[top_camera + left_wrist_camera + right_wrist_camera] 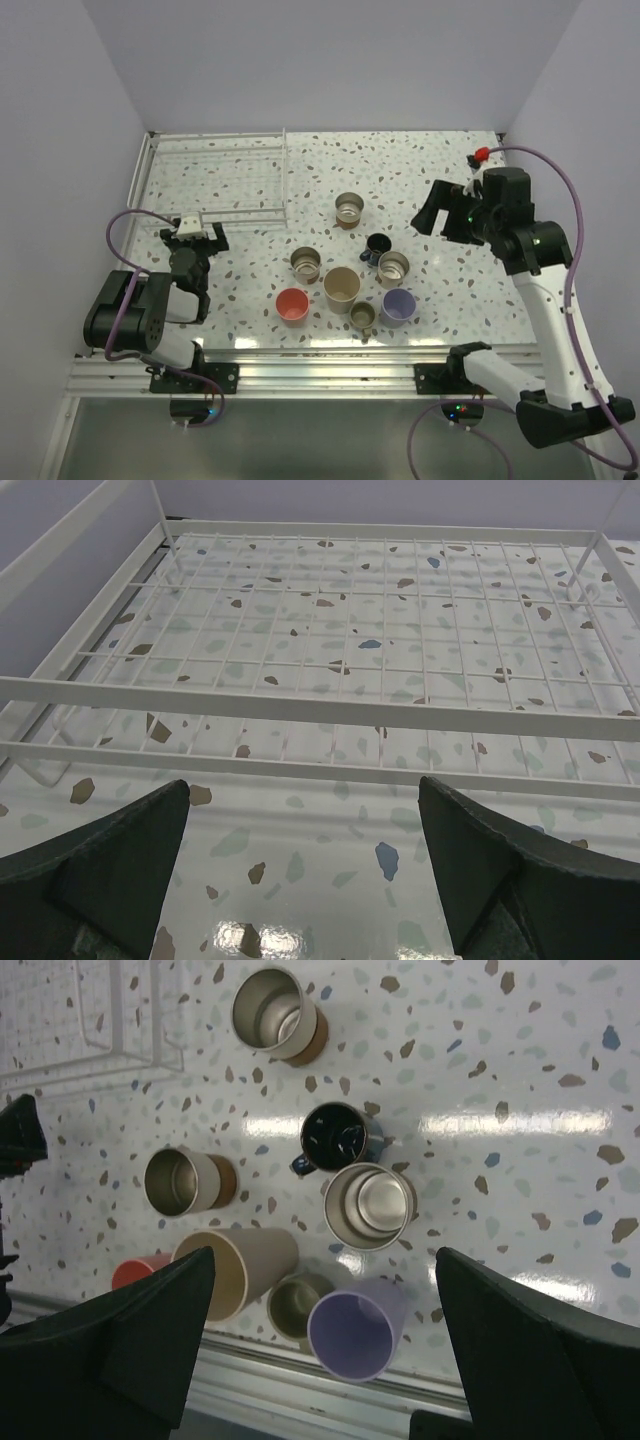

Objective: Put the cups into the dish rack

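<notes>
Several cups stand grouped mid-table: red [292, 305], beige [342, 288], olive [363, 316], lavender [398, 305], grey-metallic [393, 267], dark blue [378, 243] and two brown-sided metal ones [306, 263] [348, 210]. The white wire dish rack [215, 175] sits empty at the back left. My left gripper [193, 236] is open, low over the table just in front of the dish rack [320, 710]. My right gripper [432, 212] hangs open high over the cups, with the lavender cup [358, 1325] and grey-metallic cup [368, 1205] below between its fingers.
A metal rail [320, 350] runs along the table's near edge, close to the lavender and olive cups. Walls close in the table on the left, back and right. The rack's front rails [300, 770] cross right ahead of the left gripper [305, 830].
</notes>
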You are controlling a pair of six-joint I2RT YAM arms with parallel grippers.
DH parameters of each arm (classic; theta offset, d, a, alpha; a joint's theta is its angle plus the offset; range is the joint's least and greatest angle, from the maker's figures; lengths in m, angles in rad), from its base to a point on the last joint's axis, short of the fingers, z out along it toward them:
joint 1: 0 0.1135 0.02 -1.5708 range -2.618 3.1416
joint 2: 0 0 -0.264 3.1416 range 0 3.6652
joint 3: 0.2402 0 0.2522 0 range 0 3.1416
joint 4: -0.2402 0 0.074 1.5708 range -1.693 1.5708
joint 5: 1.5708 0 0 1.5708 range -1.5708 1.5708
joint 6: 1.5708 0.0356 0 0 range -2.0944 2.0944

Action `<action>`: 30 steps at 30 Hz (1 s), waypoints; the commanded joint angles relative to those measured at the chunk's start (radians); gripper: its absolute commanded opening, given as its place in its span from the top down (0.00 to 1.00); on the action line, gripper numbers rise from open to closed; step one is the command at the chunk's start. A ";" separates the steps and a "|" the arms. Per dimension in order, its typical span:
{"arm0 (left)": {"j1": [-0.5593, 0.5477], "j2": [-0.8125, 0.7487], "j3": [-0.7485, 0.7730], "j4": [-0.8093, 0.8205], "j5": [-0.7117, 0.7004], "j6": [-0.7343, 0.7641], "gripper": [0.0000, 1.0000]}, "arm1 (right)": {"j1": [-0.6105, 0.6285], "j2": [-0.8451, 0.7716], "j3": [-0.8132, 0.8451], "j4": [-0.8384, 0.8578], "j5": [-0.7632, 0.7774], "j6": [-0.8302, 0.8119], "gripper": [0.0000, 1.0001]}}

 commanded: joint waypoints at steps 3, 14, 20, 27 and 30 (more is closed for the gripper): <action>-0.004 0.004 0.006 0.062 -0.011 0.023 0.00 | 0.041 0.009 -0.093 -0.106 -0.091 -0.019 0.08; -0.011 -0.189 0.333 -0.660 -0.159 -0.066 0.00 | 0.082 0.229 -0.031 -0.013 0.001 -0.033 0.11; -0.010 -0.393 0.572 -1.200 -0.051 -0.334 0.00 | 0.087 0.330 0.003 0.046 0.101 0.007 0.19; -0.010 -0.554 0.671 -1.545 0.185 -0.423 0.00 | 0.086 0.393 -0.043 0.142 0.147 0.013 0.26; -0.011 -0.644 0.674 -1.650 0.210 -0.444 0.00 | 0.086 0.439 -0.066 0.187 0.136 0.024 0.29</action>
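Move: The dark mug the right hand seems headed for stands about 8 cm ahead, 8 cm to its left and 25 cm below. Against it stands the silver cup, about 2 cm ahead and 4 cm left of the hand; the purple cup is about 8 cm back and 4 cm left, both equally low. From the left hand the mug lies some 48 cm right and 2 cm back, the near steel cup 28 cm right and 7 cm back, the rack's middle 20 cm ahead and 3 cm right. Down towards the dark mug and silver cup comes the right hand, about 12 cm lower, first easing back slightly, then reaching forward to finish 6 cm farther out, fingers tipping down some 20 degrees and partly closing, touching nothing. The open left hand rises about 15 cm from in front of the rack, edging forward, then back and 4 cm right, its left side rolling down. ##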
